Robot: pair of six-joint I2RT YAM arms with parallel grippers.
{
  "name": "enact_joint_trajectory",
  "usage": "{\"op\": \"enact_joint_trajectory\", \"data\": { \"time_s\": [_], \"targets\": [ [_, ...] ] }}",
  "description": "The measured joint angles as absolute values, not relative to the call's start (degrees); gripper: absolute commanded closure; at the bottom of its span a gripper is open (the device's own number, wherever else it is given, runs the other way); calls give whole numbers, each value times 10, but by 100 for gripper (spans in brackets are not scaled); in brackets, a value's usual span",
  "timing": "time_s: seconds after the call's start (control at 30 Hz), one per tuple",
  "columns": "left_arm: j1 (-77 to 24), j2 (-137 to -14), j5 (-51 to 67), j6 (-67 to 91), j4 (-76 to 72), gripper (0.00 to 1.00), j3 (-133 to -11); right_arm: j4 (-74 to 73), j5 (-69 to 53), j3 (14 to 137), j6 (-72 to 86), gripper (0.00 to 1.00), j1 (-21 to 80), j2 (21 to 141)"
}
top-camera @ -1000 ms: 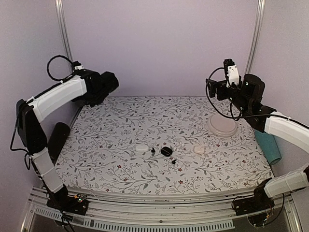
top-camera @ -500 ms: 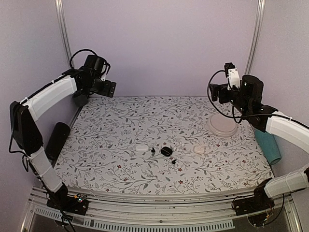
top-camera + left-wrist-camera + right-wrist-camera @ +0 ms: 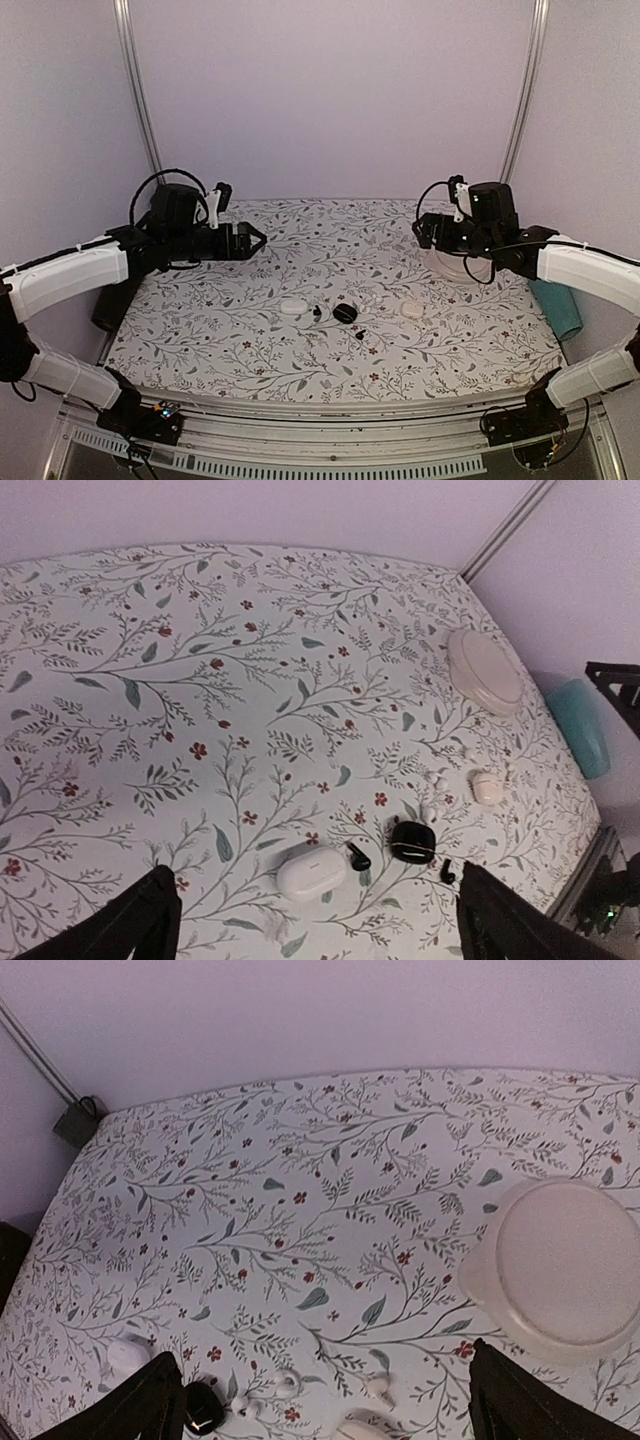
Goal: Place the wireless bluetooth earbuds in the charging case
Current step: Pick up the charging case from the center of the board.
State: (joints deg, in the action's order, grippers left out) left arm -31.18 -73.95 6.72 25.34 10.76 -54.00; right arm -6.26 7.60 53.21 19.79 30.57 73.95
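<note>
The charging case point(image 3: 345, 313) is a small glossy black puck lying on the floral cloth near the middle; it also shows in the left wrist view point(image 3: 411, 842) and at the lower edge of the right wrist view point(image 3: 204, 1409). Two tiny black earbuds lie loose beside it: one to its left point(image 3: 317, 313) point(image 3: 357, 856), one at its near right point(image 3: 360, 335) point(image 3: 447, 871). My left gripper point(image 3: 255, 241) point(image 3: 315, 872) hovers open and empty, back-left of them. High at the back right, my right gripper point(image 3: 425, 232) point(image 3: 322, 1358) is also open and empty.
A white oval case point(image 3: 293, 307) lies left of the earbuds, another point(image 3: 412, 310) to the right, with small white earbuds point(image 3: 285, 1382) near it. A large white round dish point(image 3: 460, 260) sits at the back right. A teal cylinder point(image 3: 560, 305) lies off the right edge.
Both arms have come down from high up. The left gripper swung down and inward over the cloth's left side; the right gripper lowered slightly leftward over the dish. Both stayed open.
</note>
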Motion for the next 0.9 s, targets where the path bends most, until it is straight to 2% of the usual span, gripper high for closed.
{"op": "enact_joint_trajectory", "data": {
  "time_s": [0.2, 0.47, 0.57, 0.73, 0.9],
  "targets": [
    [-384, -709, 93, 366, -2, 4, -403, -143, 90, 531, 282, 1, 404, 785],
    [-443, -779, 136, 411, 10, 4, -407, -178, 98, 462, 372, 0, 424, 787],
    [-444, -778, 160, 421, -17, 4, -404, -188, 89, 431, 391, 6, 419, 787],
    [-444, -781, 169, 421, -62, 4, -414, -197, 79, 448, 414, 23, 412, 836],
    [-444, -803, 149, 436, -114, 4, -429, -231, 98, 512, 442, 24, 419, 914]
  ]
}}
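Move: The pink charging case lies about 21 cm below the right hand, some 5 cm back and 1 cm to its left. One pink earbud is about 5 cm farther out than that case; the black case is roughly 17 cm to the pink case's left and 2 cm nearer the base. A round white dish lies about 12 cm ahead and 14 cm right of the right hand. From the left hand the pink case is some 38 cm right, 2 cm back and 20 cm below. Down about 18 cm and back, easing slightly forward at the end, the right hand drops towards the pink charging case, tipping its fingers some 35 degrees further down and closing them to roughly three-quarters open, still short of the case. The left hand, open, swings right and back towards the middle, dipping and then rising partway. ##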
